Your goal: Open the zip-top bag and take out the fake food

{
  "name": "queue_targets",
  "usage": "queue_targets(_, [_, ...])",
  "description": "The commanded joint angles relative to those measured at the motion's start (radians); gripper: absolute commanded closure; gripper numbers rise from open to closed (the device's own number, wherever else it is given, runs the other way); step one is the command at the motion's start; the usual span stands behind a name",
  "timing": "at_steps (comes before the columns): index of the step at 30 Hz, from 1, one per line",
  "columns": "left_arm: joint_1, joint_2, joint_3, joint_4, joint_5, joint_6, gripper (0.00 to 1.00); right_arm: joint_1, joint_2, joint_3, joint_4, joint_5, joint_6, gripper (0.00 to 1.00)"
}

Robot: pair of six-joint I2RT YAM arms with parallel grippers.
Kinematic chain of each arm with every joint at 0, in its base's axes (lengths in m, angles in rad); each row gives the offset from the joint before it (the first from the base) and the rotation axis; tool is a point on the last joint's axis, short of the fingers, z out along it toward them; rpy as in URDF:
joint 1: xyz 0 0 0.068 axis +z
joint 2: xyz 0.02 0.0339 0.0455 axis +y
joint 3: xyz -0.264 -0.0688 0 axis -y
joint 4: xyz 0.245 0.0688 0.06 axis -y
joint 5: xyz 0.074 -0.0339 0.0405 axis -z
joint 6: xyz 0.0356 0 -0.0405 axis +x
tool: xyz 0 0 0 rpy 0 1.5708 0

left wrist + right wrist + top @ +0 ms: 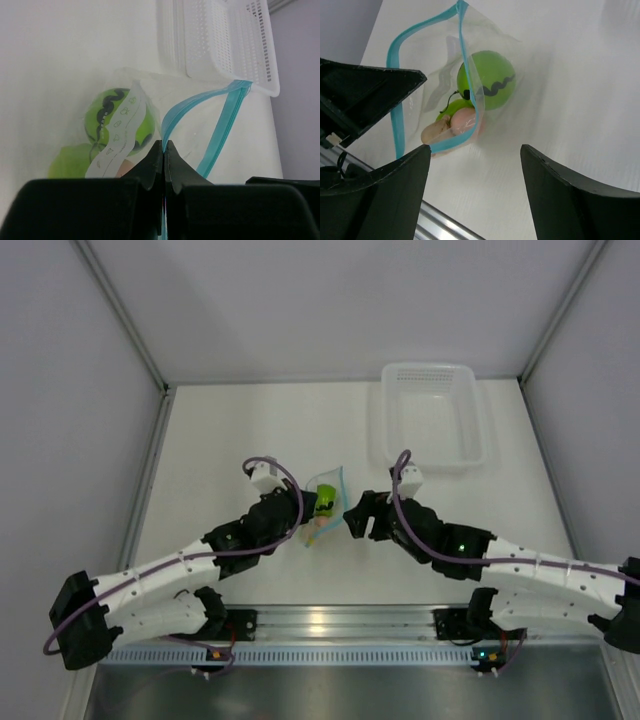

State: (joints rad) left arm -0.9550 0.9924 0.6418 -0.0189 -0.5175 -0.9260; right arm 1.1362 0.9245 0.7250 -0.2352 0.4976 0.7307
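Observation:
The clear zip-top bag [322, 504] with a light blue zip strip [396, 115] lies between my two grippers. Its mouth stands open. Inside are a round green ball with a dark zigzag line [490, 80], a lime-green piece [70, 161] and peach pieces [455, 126]. My left gripper [164, 146] is shut on one side of the bag's blue zip edge [172, 116]. My right gripper [476, 150] is open and empty, just to the right of the bag, not touching it.
A white translucent perforated basket [432, 412] stands at the back right, also in the left wrist view [225, 42]. Grey walls close in the white table on three sides. A metal rail [340, 622] runs along the near edge.

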Motion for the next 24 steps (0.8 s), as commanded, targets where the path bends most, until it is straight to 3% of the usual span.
queue_targets(1, [-0.03,-0.021,-0.024,0.08,-0.121,-0.137,1.0,-0.004,0.098,0.04,0.143,0.058,0.091,0.27])
queue_targets(5, [-0.06,-0.026,-0.054,0.108,-0.162,-0.178,1.0,-0.027,0.23,0.077,0.167,0.059,0.142,0.36])
queue_targets(7, [-0.077,-0.011,-0.053,0.126,-0.174,-0.178,1.0,-0.042,0.308,0.085,0.203,0.023,0.141,0.48])
queue_targets(11, [-0.1,0.037,-0.036,0.128,-0.184,-0.175,1.0,-0.081,0.404,0.099,0.221,-0.022,0.141,0.59])
queue_targets(13, [-0.103,0.045,-0.039,0.126,-0.203,-0.175,1.0,-0.092,0.412,0.082,0.226,-0.031,0.141,0.74])
queue_targets(16, [-0.106,0.04,-0.063,0.122,-0.263,-0.186,1.0,-0.104,0.387,0.033,0.226,-0.005,0.139,0.88])
queue_targets(24, [-0.106,0.046,-0.051,0.033,-0.369,-0.194,1.0,-0.171,0.312,-0.084,0.099,0.045,0.085,0.99])
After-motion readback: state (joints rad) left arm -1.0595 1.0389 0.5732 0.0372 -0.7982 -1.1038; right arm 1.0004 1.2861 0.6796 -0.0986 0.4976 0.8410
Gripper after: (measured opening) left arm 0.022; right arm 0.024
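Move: The free part of the bag's blue zip rim lies about 4 cm ahead of the open right hand, 4 cm left and 9 cm below. From that hand, the watermelon is roughly 8 cm ahead, 8 cm left and 14 cm down, and the peach 3 cm ahead, 9 cm left and 15 cm down. From the left hand, already pinching the rim, the free part is about 6 cm right, 1 cm back and 8 cm lower. Right hand sinks about 11 cm and forward 5, pinching the zip rim, then draws right; left keeps its pinch. ##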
